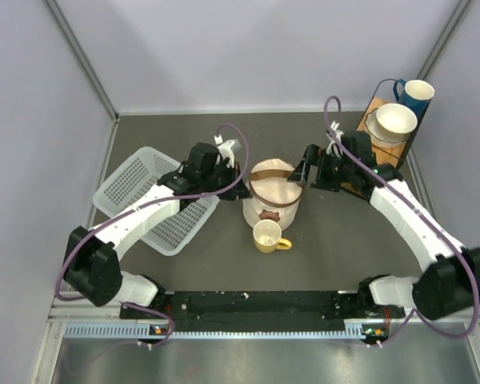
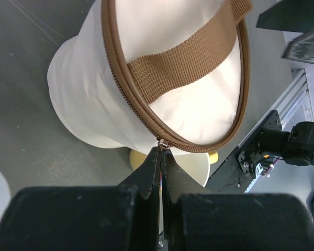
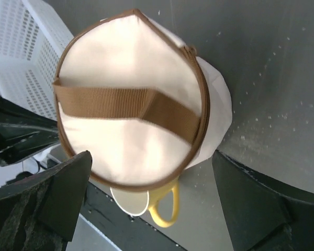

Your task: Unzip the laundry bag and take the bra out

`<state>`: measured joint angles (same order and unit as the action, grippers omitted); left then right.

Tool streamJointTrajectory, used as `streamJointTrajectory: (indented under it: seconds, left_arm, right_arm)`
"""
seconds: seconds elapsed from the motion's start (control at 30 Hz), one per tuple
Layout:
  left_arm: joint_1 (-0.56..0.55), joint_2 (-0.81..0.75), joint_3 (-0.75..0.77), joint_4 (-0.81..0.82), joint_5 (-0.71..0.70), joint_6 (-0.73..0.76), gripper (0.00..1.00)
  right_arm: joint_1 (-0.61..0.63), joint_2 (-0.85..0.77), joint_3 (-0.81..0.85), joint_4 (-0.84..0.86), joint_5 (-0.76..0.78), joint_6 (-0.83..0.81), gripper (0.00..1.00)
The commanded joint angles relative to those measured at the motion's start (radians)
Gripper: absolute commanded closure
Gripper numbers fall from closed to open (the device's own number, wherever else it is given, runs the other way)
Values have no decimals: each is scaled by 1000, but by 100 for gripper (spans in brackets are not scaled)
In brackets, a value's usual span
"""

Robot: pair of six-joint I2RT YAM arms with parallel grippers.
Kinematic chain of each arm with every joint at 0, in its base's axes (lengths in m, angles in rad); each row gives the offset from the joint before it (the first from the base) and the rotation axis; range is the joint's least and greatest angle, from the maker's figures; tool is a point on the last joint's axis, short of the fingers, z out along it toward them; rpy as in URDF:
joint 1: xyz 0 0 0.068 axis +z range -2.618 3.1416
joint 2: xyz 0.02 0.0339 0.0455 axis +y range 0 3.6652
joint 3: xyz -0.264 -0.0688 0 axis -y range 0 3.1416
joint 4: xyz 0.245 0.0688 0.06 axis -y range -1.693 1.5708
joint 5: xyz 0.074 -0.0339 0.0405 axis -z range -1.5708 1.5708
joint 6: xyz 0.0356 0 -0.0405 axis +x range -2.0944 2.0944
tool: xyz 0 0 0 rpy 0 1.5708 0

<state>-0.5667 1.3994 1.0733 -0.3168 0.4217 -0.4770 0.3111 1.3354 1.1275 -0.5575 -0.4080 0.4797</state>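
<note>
The laundry bag [image 1: 272, 196] stands upright mid-table, a cream pouch with a brown strap across its round lid, and its zip is closed all around. My left gripper [image 2: 162, 151] is shut at the bag's left rim, its tips pinching the small metal zip pull [image 2: 164, 144]. It shows from above as the left gripper [image 1: 237, 164]. My right gripper [image 3: 152, 193] is open wide, hanging over the bag's [image 3: 125, 125] lid from the right without touching it; from above it is the right gripper [image 1: 302, 171]. The bra is hidden.
A yellow mug [image 1: 268, 236] sits right against the bag's near side. A white lattice basket [image 1: 148, 196] lies on the left under the left arm. At the back right a rack holds a bowl [image 1: 394, 120] and a blue mug [image 1: 417, 94].
</note>
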Motion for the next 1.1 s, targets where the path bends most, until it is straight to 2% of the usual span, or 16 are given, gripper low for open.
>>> streamJointTrajectory:
  seconds: [0.0, 0.17, 0.37, 0.47, 0.5, 0.57, 0.6, 0.73, 0.87, 1.07]
  left_arm:
    - [-53, -23, -13, 55, -12, -35, 100]
    - [-91, -20, -16, 59, -32, -66, 100]
    - [-151, 16, -1, 74, -38, -90, 100]
    - [-177, 36, 4, 90, -29, -101, 100]
    - [-182, 38, 5, 96, -29, -104, 100]
    - [-182, 36, 8, 96, -40, -97, 100]
    - [-182, 27, 10, 81, -49, -89, 100]
    - [-162, 1, 46, -14, -112, -22, 100]
    - [-98, -40, 48, -64, -133, 37, 100]
    - [28, -63, 14, -15, -92, 51, 100]
  right_arm:
    - [3, -189, -142, 76, 115, 250, 1]
    - [52, -269, -337, 218, 147, 442, 1]
    - [134, -220, -382, 372, 184, 560, 2]
    - [158, -171, -362, 419, 204, 568, 25]
    - [160, -163, -357, 424, 218, 565, 50]
    - [158, -136, -334, 426, 241, 550, 77]
    - [160, -133, -330, 424, 259, 545, 100]
    - [160, -117, -278, 386, 278, 479, 100]
    - [142, -123, -232, 318, 262, 340, 100]
    - [102, -122, -201, 260, 129, 147, 100]
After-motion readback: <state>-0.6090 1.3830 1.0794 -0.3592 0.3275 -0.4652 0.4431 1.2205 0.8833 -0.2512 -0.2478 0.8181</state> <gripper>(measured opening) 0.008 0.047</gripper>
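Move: The right side of the laundry bag's zipped rim lies about 3 cm to the right hand's left, 2 cm back and 5 cm below its wide-open fingers. From that hand, the zip pull held by the left fingers is some 14 cm left, 2 cm back and 4 cm lower. The yellow mug is roughly 13 cm back, 8 cm left and 14 cm down. From the left hand, that right rim is about 12 cm right, level fore and aft, 1 cm lower. The right fingers shut on the rim's right side and pinch the zip tape. The hand first swings back and down about 5 cm, turning nearly 20 degrees clockwise; it comes forward and left as it closes, then lifts some 3 cm, still holding. The left keeps pinching the zip pull, drawing it back and right, then returns almost to its start. ##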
